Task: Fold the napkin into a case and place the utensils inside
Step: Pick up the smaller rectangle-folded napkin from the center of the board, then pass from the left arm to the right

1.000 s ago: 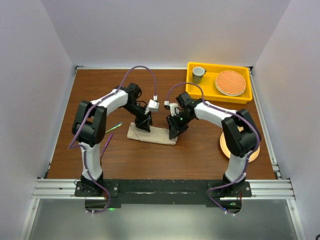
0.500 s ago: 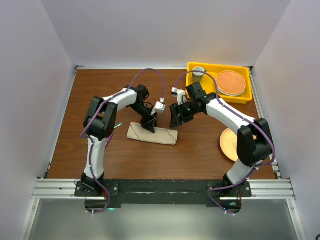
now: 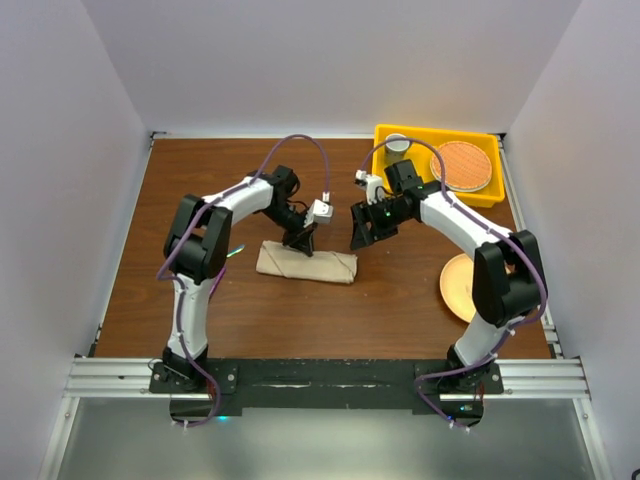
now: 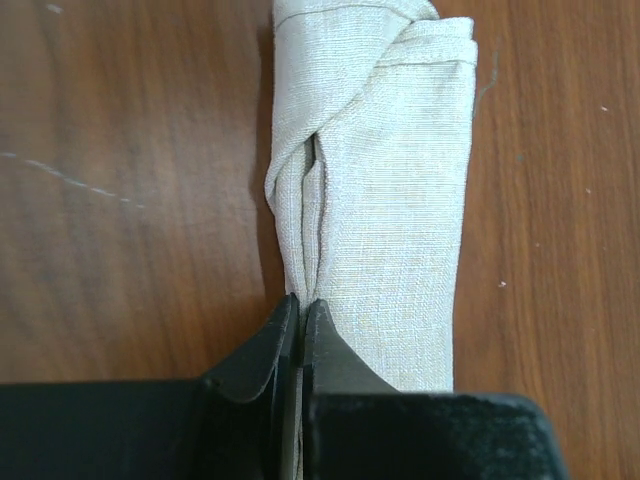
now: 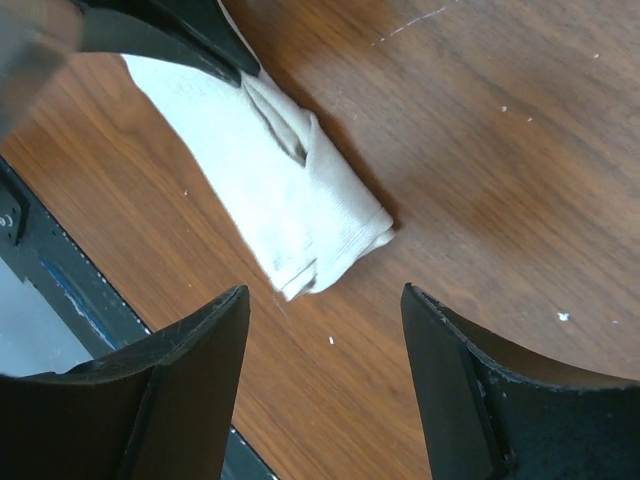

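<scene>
The napkin [image 3: 322, 266] lies mid-table, folded into a narrow long case, with its flaps overlapping along the middle [image 4: 400, 230]. My left gripper [image 3: 303, 243] stands over its back edge, near the middle. Its jaws [image 4: 301, 302] are shut, with a thin edge of the cloth fold pinched between them. My right gripper [image 3: 360, 240] hangs open above bare wood just behind the napkin's right end [image 5: 300, 215], holding nothing [image 5: 325, 300]. A slim utensil [image 3: 232, 252] shows as a short greenish streak left of the napkin, mostly hidden by the left arm. The other utensil shows partly, as a purple streak by the left arm.
A yellow bin [image 3: 436, 194] stands at the back right with a grey cup [image 3: 397, 144] and a round orange woven mat [image 3: 461, 165] in it. A peach plate [image 3: 457, 290] lies at the right, partly under the right arm.
The left gripper has shut on the napkin's fold. The right gripper has opened, lifted off the napkin and drawn back to the right. The napkin lies about as wide as before.
</scene>
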Controlling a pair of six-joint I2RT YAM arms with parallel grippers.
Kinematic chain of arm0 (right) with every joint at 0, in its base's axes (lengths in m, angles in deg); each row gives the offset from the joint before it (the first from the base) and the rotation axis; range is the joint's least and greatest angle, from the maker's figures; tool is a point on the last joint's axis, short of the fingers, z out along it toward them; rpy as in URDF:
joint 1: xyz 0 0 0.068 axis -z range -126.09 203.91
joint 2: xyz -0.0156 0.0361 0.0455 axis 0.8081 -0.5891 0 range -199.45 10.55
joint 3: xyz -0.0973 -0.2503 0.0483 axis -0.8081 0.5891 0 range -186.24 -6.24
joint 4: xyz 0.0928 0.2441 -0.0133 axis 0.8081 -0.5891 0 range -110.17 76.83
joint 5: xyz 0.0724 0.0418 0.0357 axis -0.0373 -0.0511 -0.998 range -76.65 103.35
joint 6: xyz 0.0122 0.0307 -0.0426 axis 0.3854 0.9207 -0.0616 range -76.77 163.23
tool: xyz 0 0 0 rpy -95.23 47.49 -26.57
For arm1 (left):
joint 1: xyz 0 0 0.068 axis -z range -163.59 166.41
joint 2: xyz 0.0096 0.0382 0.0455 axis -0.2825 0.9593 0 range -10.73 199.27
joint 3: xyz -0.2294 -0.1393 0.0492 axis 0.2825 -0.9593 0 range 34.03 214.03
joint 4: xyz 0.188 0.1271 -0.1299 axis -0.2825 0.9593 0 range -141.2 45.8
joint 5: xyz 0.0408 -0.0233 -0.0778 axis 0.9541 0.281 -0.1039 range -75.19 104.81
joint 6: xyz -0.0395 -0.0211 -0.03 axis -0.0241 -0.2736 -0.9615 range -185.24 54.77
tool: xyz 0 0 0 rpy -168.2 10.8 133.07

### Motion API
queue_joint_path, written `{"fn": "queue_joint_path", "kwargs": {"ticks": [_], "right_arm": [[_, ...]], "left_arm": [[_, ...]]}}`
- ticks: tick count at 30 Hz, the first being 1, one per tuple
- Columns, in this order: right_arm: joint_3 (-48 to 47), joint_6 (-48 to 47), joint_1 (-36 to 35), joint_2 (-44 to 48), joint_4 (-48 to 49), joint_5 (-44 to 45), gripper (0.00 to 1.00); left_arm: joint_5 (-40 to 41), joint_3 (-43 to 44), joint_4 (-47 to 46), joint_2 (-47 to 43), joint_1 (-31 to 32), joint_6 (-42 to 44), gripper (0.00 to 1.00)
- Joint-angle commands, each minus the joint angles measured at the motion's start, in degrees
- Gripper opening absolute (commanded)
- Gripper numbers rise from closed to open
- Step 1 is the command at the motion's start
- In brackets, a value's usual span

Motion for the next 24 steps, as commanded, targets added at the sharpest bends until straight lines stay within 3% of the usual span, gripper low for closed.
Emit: {"fn": "queue_joint_path", "kwargs": {"ticks": [1,4,5,11,16,24], "right_arm": [[-3.82,-3.15,1.06,-0.03,-0.47,-1.36,0.68],[-5.31,-4.91,0.97,-0.64,1.20,-3.29,0.73],[-6.10,-5.53,0.97,-1.34,1.72,-3.82,0.80],[-9.44,-10.98,0.89,-4.50,2.70,-8.82,0.87],[-10.41,-14.67,0.10,-4.33,2.17,-11.64,0.89],[-9.71,-19.33,-3.42,-5.20,1.81,-14.28,0.87]], "left_arm": [[1.22,-3.27,-10.57,-11.16,0.25,-3.84,0.00],[2.10,-7.58,-16.02,-16.44,0.86,-4.54,0.00],[2.53,-9.76,-17.26,-17.68,1.12,-4.54,0.00],[5.87,-17.42,-25.79,-24.46,2.97,-2.26,0.00],[9.30,-19.11,-30.46,-25.61,3.68,-1.38,0.00],[6.67,-19.54,-30.90,-25.96,3.68,-0.59,0.00]]}}
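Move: The left fingers are already shut on the middle of the folded napkin's far edge; the napkin's middle lies about 3 cm back from them and 2 cm lower. The green fork is some 20 cm to their left and 3 cm back, the purple spoon about 20 cm left and 11 cm back. From the open right hand, the napkin's right end is roughly 3 cm left, 5 cm back and 8 cm below; the yellow tray sits about 17 cm ahead and 16 cm right. Still pinching the far edge of the napkin, the left hand lifts it about 8 cm with a slight forward drift, tilting some 30 degrees so its fingertips swing forward. The right hand opens wider and rises a little, first easing forward, then going left and slightly back while turning counter-clockwise, so its fingers straddle the napkin's right end, with no touch to be seen. ##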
